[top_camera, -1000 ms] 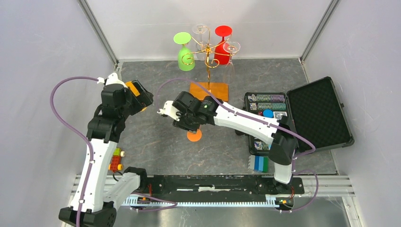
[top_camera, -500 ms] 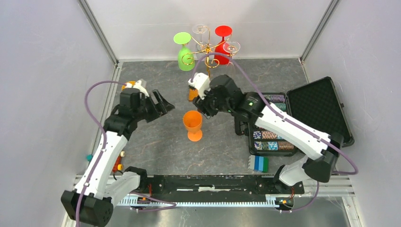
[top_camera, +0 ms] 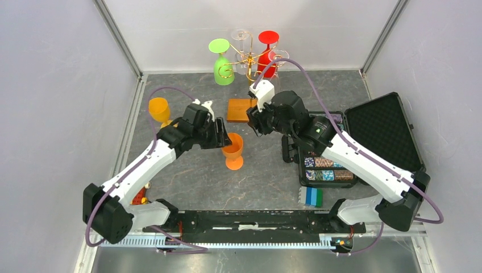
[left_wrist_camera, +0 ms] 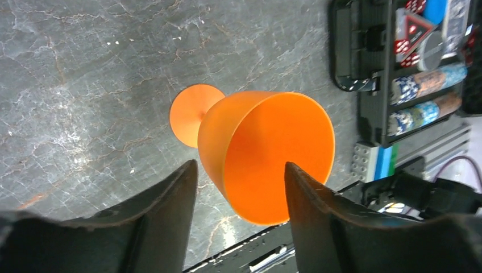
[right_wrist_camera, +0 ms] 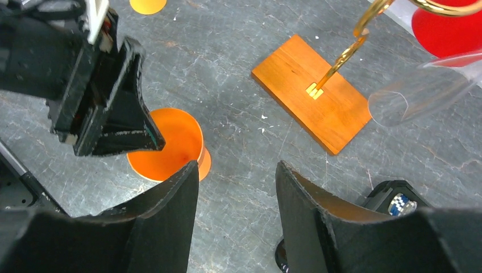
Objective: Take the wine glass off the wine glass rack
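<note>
The wine glass rack (top_camera: pixel 250 62) is a gold stand on an orange-brown base (top_camera: pixel 239 110) at the back centre. A green glass (top_camera: pixel 223 69), a red glass (top_camera: pixel 267 57) and two clear glasses (top_camera: pixel 278 56) hang on it. An orange glass (top_camera: pixel 233 149) stands upright on the table. My left gripper (top_camera: pixel 219 136) is open right beside its bowl; in the left wrist view the bowl (left_wrist_camera: pixel 267 153) sits just beyond and partly between the fingertips of my left gripper (left_wrist_camera: pixel 240 166). My right gripper (top_camera: pixel 257 115) is open and empty, above the table by the rack base (right_wrist_camera: pixel 318 94).
A yellow-orange glass (top_camera: pixel 160 109) stands at the left. An open black case (top_camera: pixel 383 136) with poker chips fills the right side. Blue and green bricks (top_camera: pixel 312 196) lie at the front right, and red and yellow bricks (top_camera: pixel 139 196) at the front left.
My right gripper let go of the orange glass and moved back towards the rack. My left gripper left the yellow-orange glass at the left and swung right to the orange glass.
</note>
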Robot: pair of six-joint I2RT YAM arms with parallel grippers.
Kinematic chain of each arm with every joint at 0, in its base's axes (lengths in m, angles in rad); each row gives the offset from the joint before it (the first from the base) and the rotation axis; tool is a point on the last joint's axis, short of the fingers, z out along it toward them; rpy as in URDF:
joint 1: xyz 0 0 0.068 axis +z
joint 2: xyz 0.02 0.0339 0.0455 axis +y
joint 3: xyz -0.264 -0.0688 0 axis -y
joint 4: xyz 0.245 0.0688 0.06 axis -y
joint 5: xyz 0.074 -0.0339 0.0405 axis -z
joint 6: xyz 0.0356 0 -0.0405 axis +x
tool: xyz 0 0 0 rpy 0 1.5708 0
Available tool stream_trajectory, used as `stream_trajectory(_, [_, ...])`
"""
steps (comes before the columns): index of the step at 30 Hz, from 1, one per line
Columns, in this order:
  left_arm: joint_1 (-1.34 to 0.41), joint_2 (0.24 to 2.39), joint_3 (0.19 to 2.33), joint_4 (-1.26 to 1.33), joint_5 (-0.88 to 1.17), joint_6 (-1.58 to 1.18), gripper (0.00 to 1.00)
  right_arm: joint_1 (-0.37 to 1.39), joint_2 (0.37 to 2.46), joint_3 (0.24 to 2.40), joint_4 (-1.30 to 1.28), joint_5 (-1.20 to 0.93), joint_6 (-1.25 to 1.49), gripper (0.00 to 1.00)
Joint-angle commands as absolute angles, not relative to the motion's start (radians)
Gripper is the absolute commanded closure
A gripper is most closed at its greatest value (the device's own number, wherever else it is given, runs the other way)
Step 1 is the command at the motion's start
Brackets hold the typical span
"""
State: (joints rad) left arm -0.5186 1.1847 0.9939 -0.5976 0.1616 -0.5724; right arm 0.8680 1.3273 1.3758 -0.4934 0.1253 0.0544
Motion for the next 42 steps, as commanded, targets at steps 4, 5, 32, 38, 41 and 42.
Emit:
stream_trajectory(4, [-0.586,1.254,1.079,-0.633,0.021,-0.492,0.51,0.848,1.274,1.349,-0.42,0.159,0.091,0.43])
stream_trajectory(5, [-0.588,1.257,1.084,-0.637,0.011,-0.489,0.56,0.846,1.272,1.345,-0.418,0.161,0.092,0.43])
stream_trajectory(32, [-0.32,1.607,1.533,-0.859,-0.404,-0.396,0.98,0.807,1.108,1.213,-0.372,0.258,0.109,0.41])
stream_trajectory(38, [-0.251,1.676,1.556,-0.867,-0.436,-0.419,0.98,0.794,1.094,1.208,-0.373,0.28,0.101,0.41])
stream_trajectory(41, [-0.226,1.693,1.56,-0.861,-0.42,-0.422,0.98,0.789,1.085,1.203,-0.372,0.283,0.101,0.4])
stream_trajectory(42, [-0.219,1.696,1.561,-0.856,-0.411,-0.424,0.98,0.787,1.083,1.201,-0.372,0.285,0.101,0.4])
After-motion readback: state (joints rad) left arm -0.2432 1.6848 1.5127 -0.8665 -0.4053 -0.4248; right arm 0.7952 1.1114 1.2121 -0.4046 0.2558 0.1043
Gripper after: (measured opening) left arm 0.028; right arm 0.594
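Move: The orange glass stands upright on the table close by the open left fingers: its middle is about 4 cm to their right, 2 cm back and 9 cm below, with the rim almost at finger height. From the left hand, the yellow glass is roughly 15 cm ahead and 27 cm left, and the rack's wooden base about 23 cm ahead and 12 cm right. From the right hand, the orange glass is some 6 cm back, 8 cm left and 20 cm below. Dip the left gripper about 1 cm, shut its fingers on the near left wall of the orange glass's rim, then carry the glass some 15 cm left and as far forward, towards the yellow glass, arching up about 5 cm and sinking again while the wrist turns counter-clockwise and rolls left side up. Keep the rim pinched. Draw the empty right gripper about 7 cm right and slightly up, away from the glass. ##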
